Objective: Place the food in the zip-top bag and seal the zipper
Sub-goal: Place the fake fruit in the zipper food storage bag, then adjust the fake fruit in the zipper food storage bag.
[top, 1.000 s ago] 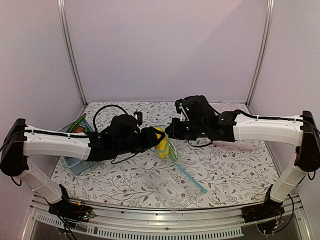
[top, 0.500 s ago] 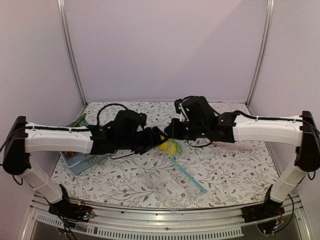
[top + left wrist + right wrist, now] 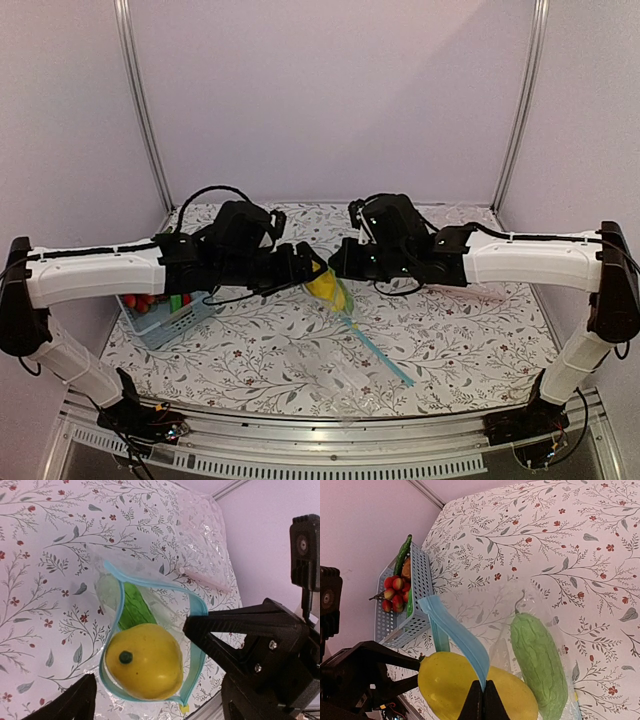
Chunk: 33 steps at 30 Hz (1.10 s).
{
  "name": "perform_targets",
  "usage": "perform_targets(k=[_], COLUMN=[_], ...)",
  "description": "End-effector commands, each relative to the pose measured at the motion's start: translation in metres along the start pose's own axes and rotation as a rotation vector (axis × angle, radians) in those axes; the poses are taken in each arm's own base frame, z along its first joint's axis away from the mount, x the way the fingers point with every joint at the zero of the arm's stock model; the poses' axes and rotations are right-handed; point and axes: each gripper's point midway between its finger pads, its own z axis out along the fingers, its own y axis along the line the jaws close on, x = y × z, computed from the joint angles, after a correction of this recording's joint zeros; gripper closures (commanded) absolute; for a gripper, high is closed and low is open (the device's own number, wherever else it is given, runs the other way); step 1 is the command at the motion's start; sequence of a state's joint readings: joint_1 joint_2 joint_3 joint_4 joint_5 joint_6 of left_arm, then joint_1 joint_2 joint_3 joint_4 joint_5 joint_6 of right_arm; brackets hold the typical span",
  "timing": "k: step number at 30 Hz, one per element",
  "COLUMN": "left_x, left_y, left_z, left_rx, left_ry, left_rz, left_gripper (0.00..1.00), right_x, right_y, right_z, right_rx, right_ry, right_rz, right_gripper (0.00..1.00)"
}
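The small zip-top bag point(image 3: 535, 610) hangs in mid-air over the table's middle. My right gripper point(image 3: 483, 690) is shut on its light-blue zipper point(image 3: 455, 630), holding the mouth up. The yellow food point(image 3: 145, 662) sits in the open mouth, ringed by the zipper point(image 3: 150, 582). Deeper inside the bag lies the light-green food point(image 3: 135, 607). My left gripper point(image 3: 139, 652) is open, one finger on each side of the mouth, clear of the yellow piece. From above, both grippers point(image 3: 305, 268) point(image 3: 338, 262) meet at the yellow food point(image 3: 327, 287).
A grey perforated basket point(image 3: 160, 318) with red berries point(image 3: 392, 592) and a long dark-green vegetable stands at the left. A larger clear bag point(image 3: 335, 375) with a long blue strip point(image 3: 385, 358) lies near the front. A pink-strip bag point(image 3: 480, 292) lies under the right arm.
My left gripper has opened and let go of the yellow piece, which now rests in the bag's mouth. The left arm has risen, uncovering the basket. The right gripper has kept its hold.
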<state>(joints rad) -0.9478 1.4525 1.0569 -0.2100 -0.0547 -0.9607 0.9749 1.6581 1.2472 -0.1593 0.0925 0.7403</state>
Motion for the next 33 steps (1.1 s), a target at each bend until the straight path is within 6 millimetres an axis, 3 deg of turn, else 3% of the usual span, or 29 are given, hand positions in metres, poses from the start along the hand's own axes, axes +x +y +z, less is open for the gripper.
perform_targets(k=[1,7,13,24,33], left_x=[-0.008,-0.013,-0.004,0.017,0.025], left_y=[0.004,0.005,0.027,0.018,0.029], left_z=[-0.015,-0.029,-0.034,-0.024,-0.013], left_rx=[-0.016,-0.023,-0.042,0.067,0.036], left_ry=[-0.009,-0.019,0.009,0.092,0.107], left_rz=[0.052,0.093,0.049,0.024,0.004], left_gripper=[0.13,0.12,0.26,0.26,0.42], right_x=[0.005,0.005,0.004,0.004,0.008], right_y=[-0.007,-0.006,-0.003,0.005,0.027], right_z=[0.006,0.006,0.003,0.000,-0.006], right_rx=[0.012,0.007,-0.010,-0.060,-0.224], right_ry=[0.010,0.015,0.020,0.037,0.087], right_rz=[0.007,0.015,0.025,0.043,0.097], right_gripper=[1.00,1.00,1.00,1.00,1.00])
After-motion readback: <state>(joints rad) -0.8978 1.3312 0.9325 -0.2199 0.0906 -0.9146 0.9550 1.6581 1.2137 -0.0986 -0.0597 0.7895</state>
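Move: The yellow fruit lies already let go in the bag's mouth, its middle roughly 4 cm to the right of my left hand, 1 cm ahead and 6 cm below. The rim my right hand pinches is about 6 cm right of my left hand, 1 cm ahead and at its height; the green fruit, deeper in the bag, is 8 cm right, 3 cm ahead and 9 cm below. From my right hand the yellow fruit is some 2 cm left, level fore and aft, and 6 cm below. With its fingers already wide and clear of its grip, my left hand backs off from the bag mouth, going left nearly 4 cm and rising about 2 cm, then comes back towards my base and sinks again beside the yellow fruit's near end, the fingers closing partway. My right hand keeps its pinch on the blue rim and, late on, eases slightly back and left while tilting a little. ##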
